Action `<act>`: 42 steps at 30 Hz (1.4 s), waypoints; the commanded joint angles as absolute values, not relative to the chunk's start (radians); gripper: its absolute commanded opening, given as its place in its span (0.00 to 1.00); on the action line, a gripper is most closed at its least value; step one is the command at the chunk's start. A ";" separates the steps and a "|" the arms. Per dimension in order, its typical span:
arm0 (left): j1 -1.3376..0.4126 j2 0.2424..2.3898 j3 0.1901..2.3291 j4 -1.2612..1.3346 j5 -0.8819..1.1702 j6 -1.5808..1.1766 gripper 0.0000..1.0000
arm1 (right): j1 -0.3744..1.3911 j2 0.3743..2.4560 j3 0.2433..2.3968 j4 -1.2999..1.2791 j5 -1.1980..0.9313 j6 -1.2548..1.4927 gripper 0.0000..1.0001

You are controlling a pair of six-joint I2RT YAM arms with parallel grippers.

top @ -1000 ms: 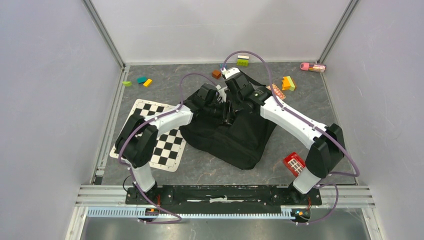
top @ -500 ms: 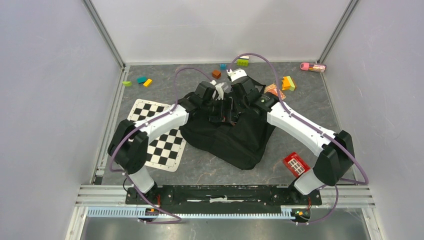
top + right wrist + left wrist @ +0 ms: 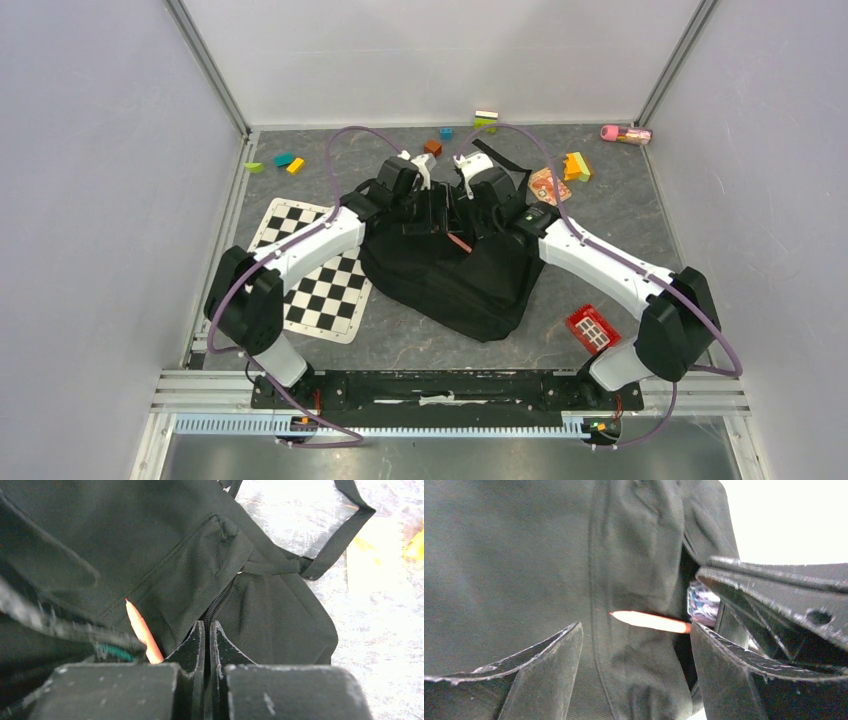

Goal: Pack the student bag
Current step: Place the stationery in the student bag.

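The student bag (image 3: pixel 455 275) is a large black fabric backpack lying in the middle of the table. My left gripper (image 3: pixel 636 626) hovers open at its mouth, fingers (image 3: pixel 549 665) wide apart and empty. An orange pencil (image 3: pixel 649 621) pokes out of the dark opening between the fingertips, touching neither; the top view shows this pencil (image 3: pixel 460 243) too. My right gripper (image 3: pixel 206 626) is shut on the bag's zipper edge (image 3: pixel 215 605), with the pencil (image 3: pixel 142 632) just to its left. From above, the left gripper (image 3: pixel 430 212) and right gripper (image 3: pixel 470 215) sit close together over the bag's far end.
A checkerboard mat (image 3: pixel 305 275) lies left of the bag and a red block (image 3: pixel 590 328) at the front right. Coloured blocks (image 3: pixel 575 165) and a pink item (image 3: pixel 625 133) line the far edge. A bag strap (image 3: pixel 345 535) trails over the table.
My left gripper has opened and let go of the pencil, which now rests in the bag's mouth. That gripper has shifted farther back and left over the bag.
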State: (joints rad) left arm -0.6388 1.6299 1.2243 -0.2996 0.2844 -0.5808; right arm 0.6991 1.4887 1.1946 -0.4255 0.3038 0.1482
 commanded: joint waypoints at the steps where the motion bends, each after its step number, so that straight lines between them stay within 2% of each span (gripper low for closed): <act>1: -0.621 1.648 1.290 -0.289 0.233 -0.592 0.81 | 0.694 1.452 1.155 -0.381 0.232 0.112 0.00; 7: -0.620 1.706 1.311 -0.275 0.313 -0.558 0.66 | 0.695 1.447 1.148 -0.384 0.227 0.104 0.00; 15: -0.621 1.764 1.337 -0.244 0.373 -0.530 0.52 | 0.695 1.456 1.154 -0.385 0.220 0.103 0.00; 33: -0.637 1.771 1.279 -0.169 0.490 -0.572 0.37 | 0.695 1.461 1.162 -0.389 0.217 0.100 0.00; 42: -0.690 1.804 1.308 -0.134 0.532 -0.591 0.34 | 0.695 1.467 1.174 -0.388 0.219 0.102 0.00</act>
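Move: The orange pen, lying half out of the student bag, has its visible part about 3 cm to the left hand's right, 2 cm back and 5 cm below; the zip opening is some 5 cm right, 2 cm back and 6 cm down. A brown cube stands about 16 cm ahead, 4 cm left and 14 cm below. From the right hand, the pen is roughly 4 cm left, 2 cm back and 5 cm below. Ease the left gripper about 2 cm forward, sink it roughly 3 cm to the exposed tip of the pen while closing the fingers from nearly wide to about a third open, then sweep right and somewhat back towards the opening, some 4 cm, pushing the pen along its length and turning about 10 degrees clockwise. Let the right gripper sink 1.5 cm, then hold still, shut on the bag's edge. ##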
